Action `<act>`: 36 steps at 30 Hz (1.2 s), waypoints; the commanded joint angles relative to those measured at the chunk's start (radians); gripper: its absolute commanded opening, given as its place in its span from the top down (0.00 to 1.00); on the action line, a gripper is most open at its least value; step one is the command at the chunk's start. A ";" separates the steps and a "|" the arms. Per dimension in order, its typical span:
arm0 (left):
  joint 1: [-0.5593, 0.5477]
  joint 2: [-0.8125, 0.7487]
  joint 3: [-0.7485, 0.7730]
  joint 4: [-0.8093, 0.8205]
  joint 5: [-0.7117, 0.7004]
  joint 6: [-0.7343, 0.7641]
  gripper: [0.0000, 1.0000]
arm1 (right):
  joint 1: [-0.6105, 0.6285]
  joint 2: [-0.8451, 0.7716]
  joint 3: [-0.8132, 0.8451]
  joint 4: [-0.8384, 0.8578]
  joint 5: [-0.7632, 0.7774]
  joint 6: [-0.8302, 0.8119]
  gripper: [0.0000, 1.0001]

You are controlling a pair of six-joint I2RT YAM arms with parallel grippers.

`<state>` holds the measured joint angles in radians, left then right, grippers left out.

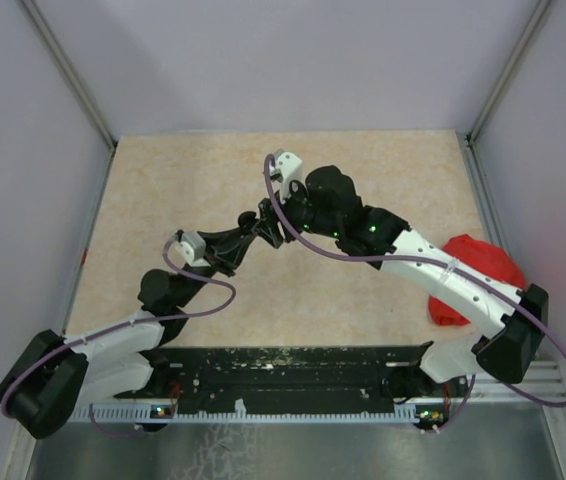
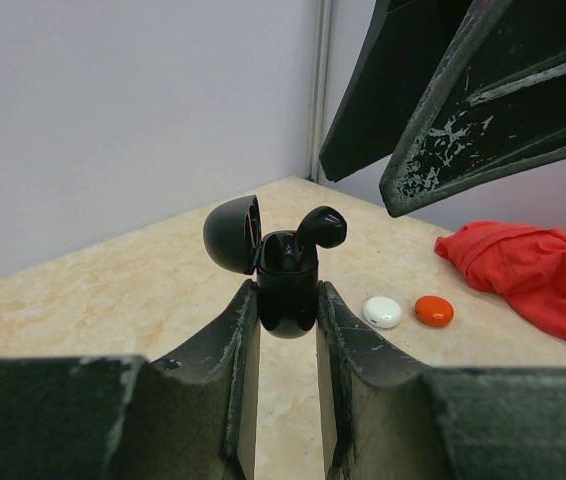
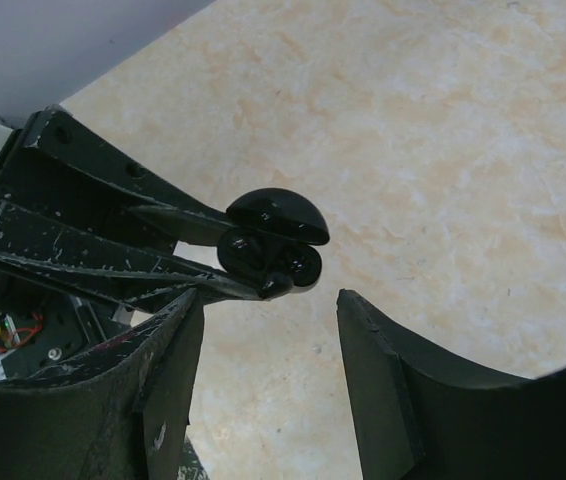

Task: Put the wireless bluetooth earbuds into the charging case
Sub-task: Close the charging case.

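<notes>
My left gripper [image 2: 288, 298] is shut on a black charging case [image 2: 288, 310], held above the table with its round lid [image 2: 231, 232] swung open to the left. A black earbud [image 2: 321, 228] stands in the case's right side, its head sticking up above the rim. In the right wrist view the same case [image 3: 263, 258] shows just beyond my right gripper [image 3: 268, 305], which is open with nothing between its fingers. From above, the two grippers meet over the middle of the table, left [image 1: 250, 232] and right [image 1: 279, 222].
A white pebble-shaped case [image 2: 382, 312] and an orange one [image 2: 433, 310] lie side by side on the beige tabletop [image 1: 183, 190]. A crumpled red cloth [image 1: 478, 265] sits at the right edge. Grey walls close in three sides.
</notes>
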<state>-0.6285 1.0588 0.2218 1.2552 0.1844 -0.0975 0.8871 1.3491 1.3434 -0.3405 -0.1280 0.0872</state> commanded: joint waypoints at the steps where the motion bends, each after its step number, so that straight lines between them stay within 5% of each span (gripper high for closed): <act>1: 0.001 -0.012 0.022 -0.014 0.006 -0.013 0.99 | 0.002 0.015 0.044 0.033 -0.069 -0.001 0.44; 16: 0.002 -0.047 0.008 0.018 0.077 -0.028 0.99 | -0.003 0.013 0.016 -0.017 0.147 -0.041 0.44; 28: 0.006 -0.056 0.002 0.042 0.193 -0.042 0.99 | -0.037 -0.055 -0.016 -0.048 0.147 -0.103 0.42; 31: 0.019 -0.071 0.006 0.008 0.232 -0.043 0.99 | -0.083 -0.079 -0.023 -0.062 0.048 -0.110 0.40; 36: 0.076 -0.107 0.046 -0.138 0.350 -0.065 0.99 | -0.222 -0.127 -0.049 -0.047 -0.356 -0.100 0.38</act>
<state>-0.5877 0.9821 0.2237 1.2041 0.4156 -0.1390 0.7513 1.2949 1.2999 -0.4244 -0.1776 -0.0074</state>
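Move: The left gripper still pinches the black charging case, lid open, about 1 cm ahead, 1 cm right and 1 cm above its hand point. From the empty right hand, the case is about 4 cm left, 1 cm ahead and 3 cm below; a proud earbud on the case is some 3 cm left, level fore-aft and 2 cm below. On the table, 18 cm down, the white disc lies about 23 cm right, level, and the red one 26 cm right, 4 cm back. Bring the open right gripper down and forward about 2 cm beside the case, then draw it away to the right, some 5 cm net, fingers still open. Keep the left gripper's hold on the case; after a slight dip, pull it back about 3 cm and a little right, turning about 10 degrees clockwise. ##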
